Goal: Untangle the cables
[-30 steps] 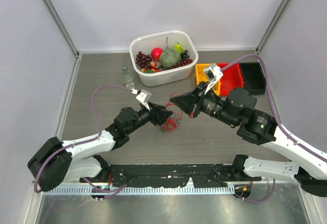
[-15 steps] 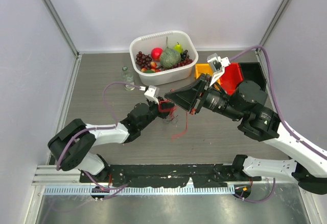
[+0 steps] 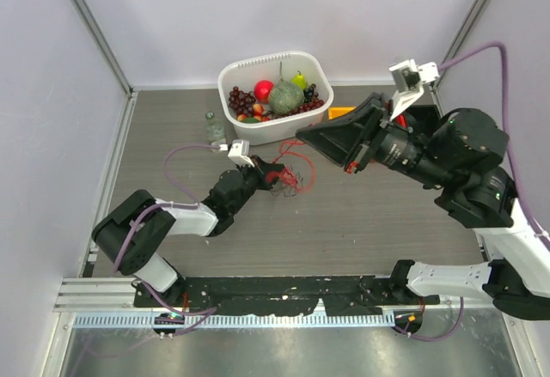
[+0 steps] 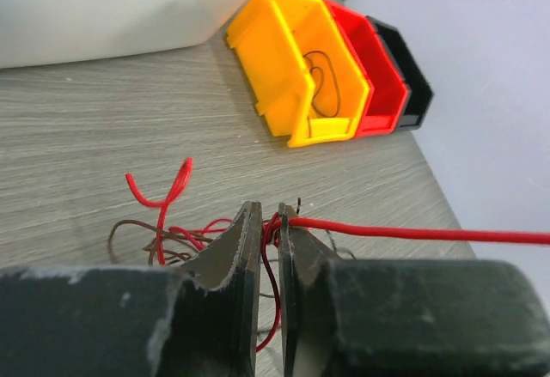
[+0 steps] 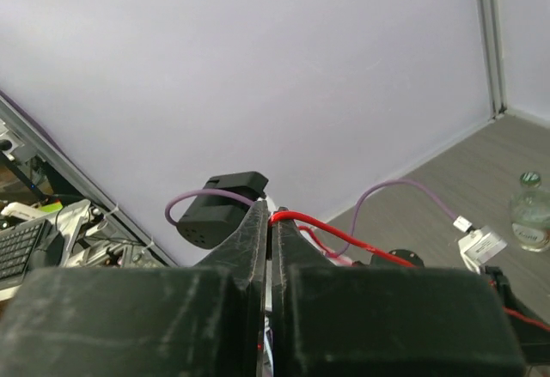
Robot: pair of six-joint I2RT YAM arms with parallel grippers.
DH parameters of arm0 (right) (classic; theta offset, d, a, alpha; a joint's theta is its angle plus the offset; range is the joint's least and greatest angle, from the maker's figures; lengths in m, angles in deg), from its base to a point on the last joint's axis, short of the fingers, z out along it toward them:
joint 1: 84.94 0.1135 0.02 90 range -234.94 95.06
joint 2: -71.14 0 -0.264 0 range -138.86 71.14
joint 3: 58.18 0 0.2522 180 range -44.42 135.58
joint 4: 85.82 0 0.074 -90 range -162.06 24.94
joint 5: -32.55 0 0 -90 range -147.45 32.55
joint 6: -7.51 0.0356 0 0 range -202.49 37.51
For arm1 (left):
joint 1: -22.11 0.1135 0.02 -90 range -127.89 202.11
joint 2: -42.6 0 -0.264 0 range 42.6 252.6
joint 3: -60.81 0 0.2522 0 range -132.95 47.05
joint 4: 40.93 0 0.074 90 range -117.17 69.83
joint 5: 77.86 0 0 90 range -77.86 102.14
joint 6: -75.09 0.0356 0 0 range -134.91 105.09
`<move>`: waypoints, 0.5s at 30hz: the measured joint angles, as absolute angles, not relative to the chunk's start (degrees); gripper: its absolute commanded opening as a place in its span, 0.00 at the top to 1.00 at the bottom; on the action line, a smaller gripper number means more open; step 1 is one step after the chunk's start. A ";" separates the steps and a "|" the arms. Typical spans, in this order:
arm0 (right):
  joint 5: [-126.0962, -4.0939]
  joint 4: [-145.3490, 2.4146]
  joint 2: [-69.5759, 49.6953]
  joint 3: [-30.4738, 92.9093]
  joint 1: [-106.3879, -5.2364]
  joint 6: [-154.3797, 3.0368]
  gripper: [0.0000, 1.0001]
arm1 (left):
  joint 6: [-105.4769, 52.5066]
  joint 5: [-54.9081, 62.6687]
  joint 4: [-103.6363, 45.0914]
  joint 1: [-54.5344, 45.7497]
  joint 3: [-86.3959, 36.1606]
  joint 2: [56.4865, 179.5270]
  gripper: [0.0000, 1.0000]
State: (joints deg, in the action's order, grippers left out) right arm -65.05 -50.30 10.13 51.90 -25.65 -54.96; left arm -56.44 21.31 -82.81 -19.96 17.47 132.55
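Note:
The cables [image 3: 296, 174] are a small tangle of thin red and dark wires on the grey table, just right of my left gripper [image 3: 277, 173]. In the left wrist view that gripper [image 4: 270, 219] is shut on red strands of the bundle [image 4: 163, 197]. From there one red wire [image 4: 412, 234] runs taut to the right. My right gripper [image 3: 300, 133] hangs raised above the bundle. It shows in the right wrist view [image 5: 270, 215] shut on that red wire [image 5: 361, 244], which slants down toward the left arm.
A white basin [image 3: 263, 129] of fruit stands behind the cables, with a small clear bottle [image 3: 214, 126] to its left. Yellow [image 4: 296, 68], red [image 4: 374, 81] and black [image 4: 404, 68] bins stand in a row at the back right, a dark wire lying in the yellow one.
My left gripper has closed on the bundle and shifted a little back-left. The right arm has risen and swung right and back, drawing a red wire out taut.

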 measured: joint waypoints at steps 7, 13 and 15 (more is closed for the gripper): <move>-61.36 -49.69 12.71 53.40 -25.65 -59.63 0.99 | -58.61 20.31 -84.99 -19.89 18.23 131.74 0.83; -56.09 -47.99 16.49 53.25 -25.63 -64.75 0.99 | -61.36 24.26 -82.83 -19.89 19.83 128.05 0.58; -54.34 -47.94 18.37 53.14 -25.59 -65.97 0.99 | -61.71 25.31 -82.72 -19.87 21.45 126.17 0.51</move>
State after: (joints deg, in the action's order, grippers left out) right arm -54.34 -47.94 18.37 53.14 -25.59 -65.97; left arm -61.71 25.31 -82.72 -19.87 21.45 126.17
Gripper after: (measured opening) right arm 0.042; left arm 0.393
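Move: The tangle of red and dark cable hangs at the left fingertips, its bulk about 3 cm to the right of that hand and 5 cm below. From it, the red strand climbs to the right hand, which lies some 21 cm nearer the bases and high above; from there the tangle is about 21 cm ahead, straight in line and 46 cm down. The yellow bin is about 17 cm ahead of the left hand and 21 cm right; the white basket is 29 cm straight ahead of it. The red cable, still pinched in the shut right fingers, is drawn away from the tangle: the right hand pulls about 8 cm to the right and rises some 3 cm, turning clockwise and tipping its fingers up. The left hand rises about 2 cm beside the tangle, then shifts 2 cm left as its nearly shut fingers open part way, easing their grip. ##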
